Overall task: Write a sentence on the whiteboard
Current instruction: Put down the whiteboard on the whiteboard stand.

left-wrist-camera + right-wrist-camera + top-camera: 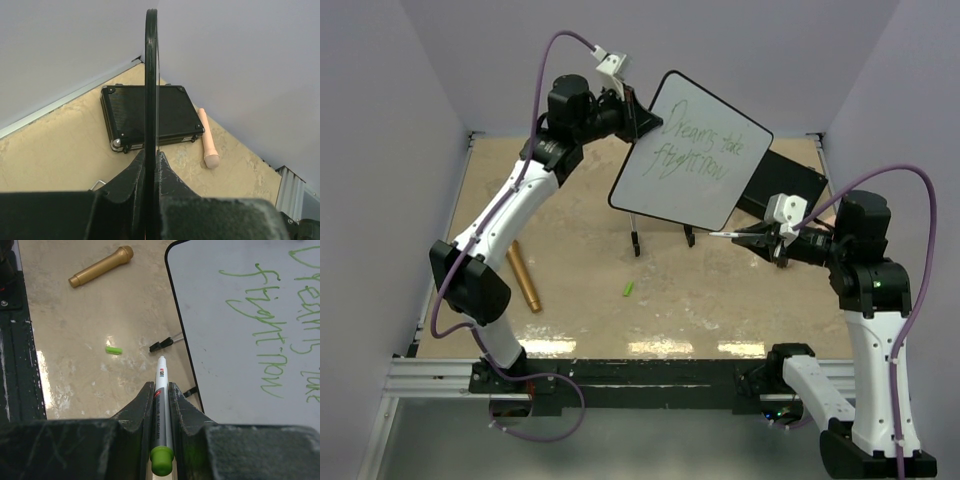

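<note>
The whiteboard is held tilted above the back of the table, with green handwriting across its face. My left gripper is shut on its upper left edge. In the left wrist view the board's thin black edge runs straight up from between the closed jaws of the left gripper. My right gripper is shut on a white marker with a green end, just off the board's lower right corner. The marker points its bare tip forward beside the board's frame, not touching it; the right gripper clamps its barrel.
A black case lies behind the whiteboard at the right, with a pale peach cylinder beside it. A gold cylinder lies at the left. A green cap lies mid-table.
</note>
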Motion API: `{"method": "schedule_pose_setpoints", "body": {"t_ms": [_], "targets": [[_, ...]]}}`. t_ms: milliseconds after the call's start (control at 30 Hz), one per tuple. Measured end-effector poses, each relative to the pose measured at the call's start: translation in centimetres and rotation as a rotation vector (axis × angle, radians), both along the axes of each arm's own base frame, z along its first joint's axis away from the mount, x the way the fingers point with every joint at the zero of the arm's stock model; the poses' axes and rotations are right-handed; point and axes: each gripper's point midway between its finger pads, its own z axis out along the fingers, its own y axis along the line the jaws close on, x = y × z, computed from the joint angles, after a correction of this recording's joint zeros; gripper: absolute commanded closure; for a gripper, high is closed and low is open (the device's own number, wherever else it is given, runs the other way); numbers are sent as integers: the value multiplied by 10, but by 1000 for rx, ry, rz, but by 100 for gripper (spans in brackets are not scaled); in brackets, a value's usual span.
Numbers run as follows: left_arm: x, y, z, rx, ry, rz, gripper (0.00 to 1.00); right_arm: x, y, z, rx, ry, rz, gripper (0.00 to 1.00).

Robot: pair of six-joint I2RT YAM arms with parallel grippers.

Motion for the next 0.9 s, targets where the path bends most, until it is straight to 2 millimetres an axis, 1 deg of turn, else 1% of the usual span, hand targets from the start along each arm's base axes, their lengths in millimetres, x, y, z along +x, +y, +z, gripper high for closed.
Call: {"method": "schedule_pose_setpoints", "body": {"t_ms": [67, 167, 333, 500, 567, 633, 767, 900], "targets": [[1, 1, -3, 12, -11, 7, 100, -1, 0, 1, 0, -3, 0, 100], [1, 9, -13, 19, -16, 16, 100, -1, 0, 1, 0, -6, 0, 100], [3, 33, -28, 0, -15, 27, 100, -1, 0, 1, 0, -5, 0, 100], [11, 59, -47, -34, -4, 13, 100, -1, 0, -1, 0, -3, 0, 100], [13, 67, -54, -40, 2, 7, 100, 0, 0, -1, 0, -2, 0, 100], [14, 71, -57, -43, 1, -9, 100, 0, 0, -2, 0, -1, 0, 100], [13, 74, -60, -49, -26, -53, 100, 0, 0, -2, 0, 0, 0, 100], [13, 84, -70, -53, -44, -71, 100, 0, 0, -2, 0, 1, 0, 100]]}}
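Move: The stand's two black hooks lie some 37 cm below the left hand, about 6 cm to its right and roughly level with it fore and aft. The green cap is about 14 cm nearer the base and 4 cm left of the hand, the black case some 18 cm farther out and 34 cm to its right, both on the table. From the right hand the stand is about 22 cm ahead, 11 cm left and 32 cm down. Left and down goes the left hand, about 8 cm left and 7 cm down, easing off briefly before carrying on. It keeps its shut pinch on the whiteboard's left edge and lowers the board towards the stand, while the wrist barely turns. The right hand stays put, still holding the marker. ##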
